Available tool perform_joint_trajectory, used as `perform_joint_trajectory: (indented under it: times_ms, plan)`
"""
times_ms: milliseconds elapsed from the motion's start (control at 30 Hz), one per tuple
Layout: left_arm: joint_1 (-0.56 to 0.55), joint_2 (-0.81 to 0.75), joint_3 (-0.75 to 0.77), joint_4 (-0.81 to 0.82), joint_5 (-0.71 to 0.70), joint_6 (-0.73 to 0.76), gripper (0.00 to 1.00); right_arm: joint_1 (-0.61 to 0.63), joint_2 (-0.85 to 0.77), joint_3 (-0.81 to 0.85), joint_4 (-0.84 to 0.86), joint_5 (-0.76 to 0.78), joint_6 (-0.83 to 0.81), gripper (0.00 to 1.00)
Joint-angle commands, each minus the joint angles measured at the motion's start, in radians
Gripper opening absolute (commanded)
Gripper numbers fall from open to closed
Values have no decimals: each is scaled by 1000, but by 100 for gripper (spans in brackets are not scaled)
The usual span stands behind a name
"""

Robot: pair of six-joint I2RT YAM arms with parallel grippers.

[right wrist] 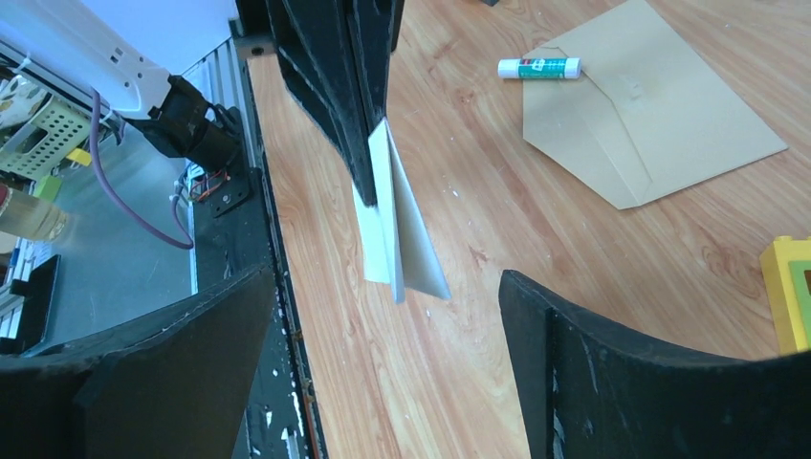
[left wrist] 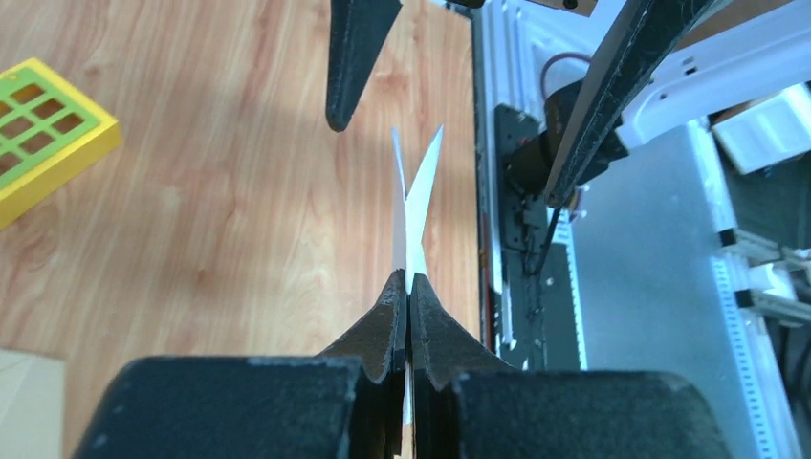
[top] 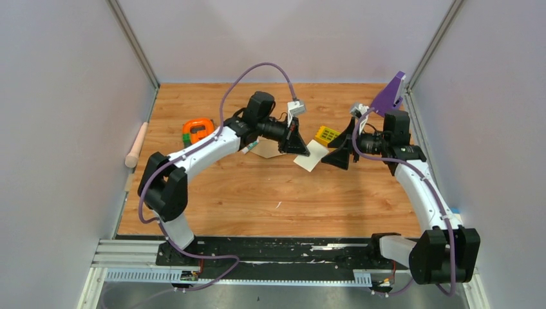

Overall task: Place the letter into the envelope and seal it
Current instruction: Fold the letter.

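The letter (top: 310, 157) is a folded white sheet, held on edge above the table with my left gripper (top: 297, 144) shut on it. In the left wrist view the fingertips (left wrist: 397, 292) pinch the letter (left wrist: 418, 215), and its two leaves splay apart beyond them. My right gripper (top: 339, 154) faces it from the right, open, with its fingers apart on either side of the sheet's free end. In the right wrist view the gripper (right wrist: 384, 287) stands wide and the letter (right wrist: 387, 225) hangs clear of both fingers. The brown envelope (right wrist: 650, 115) lies flat behind, flap open; the left arm partly covers the envelope (top: 267, 149).
A glue stick (right wrist: 538, 67) lies partly on the envelope. A yellow-green block (top: 327, 134) sits behind the grippers. At the back left are an orange-green object (top: 197, 131) and a wooden pin (top: 136, 145). A purple piece (top: 388, 94) leans at the back right wall.
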Motion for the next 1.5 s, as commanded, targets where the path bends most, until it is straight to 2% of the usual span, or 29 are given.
perform_joint_trajectory:
  times_ms: [0, 33, 167, 333, 467, 567, 733, 800, 1033, 1167, 1233, 1367, 1467]
  plan:
    - [-2, -40, -138, 449, 114, -345, 0, -5, -18, -12, 95, -47, 67, 89]
    - [-2, -40, -161, 571, 113, -426, 0, -5, -16, -12, 100, -54, 74, 88]
    - [-2, -41, -264, 852, 100, -609, 0, -4, -9, -21, 118, -83, 98, 87]
    - [0, -42, -354, 1150, 65, -750, 0, -3, -9, -30, 129, -88, 101, 86]
    - [6, -43, -408, 1280, 22, -817, 0, -3, -5, -39, 146, -94, 112, 86]
    - [6, -39, -425, 1310, 1, -827, 0, -1, 5, -50, 172, -110, 136, 81]
    - [6, -31, -435, 1344, -13, -837, 0, 11, 19, -58, 192, -131, 151, 51]
    - [6, -29, -434, 1340, -12, -832, 0, 17, 20, -58, 195, -130, 153, 45]
    - [6, -27, -431, 1278, -5, -780, 0, 20, 10, -59, 203, -138, 167, 42]
    - [6, -27, -424, 1238, 3, -748, 0, 21, 4, -54, 205, -129, 171, 52]
    - [6, -28, -418, 1209, 10, -726, 0, 21, 0, -52, 205, -124, 172, 52]
    - [4, -29, -407, 1150, 16, -681, 0, 20, -3, -52, 205, -122, 174, 44]
    - [4, -31, -405, 1114, 19, -648, 0, 19, -3, -48, 203, -115, 175, 43]
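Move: The left fingers already grip the folded letter by its edge; its middle lies about 3 cm to their right and 1 cm back, at their height. The right hand's open fingers wait some 7 cm to the left hand's right, roughly level. From the right hand the letter is about 5 cm to its left. On the table some 22 cm below the right hand, the yellow block sits about 19 cm ahead and 5 cm right, the envelope 18 cm ahead and 16 cm left. Tilting its fingers up some 25 degrees from a downward slant to nearly level, the left hand keeps its grip on the letter, edges right by about 1 cm, dips slightly, rises roughly 5 cm and eases back down 2 cm. The right hand creeps left towards the letter by about 1 cm, its fingers closing to about half open on either side of the letter's free end. ##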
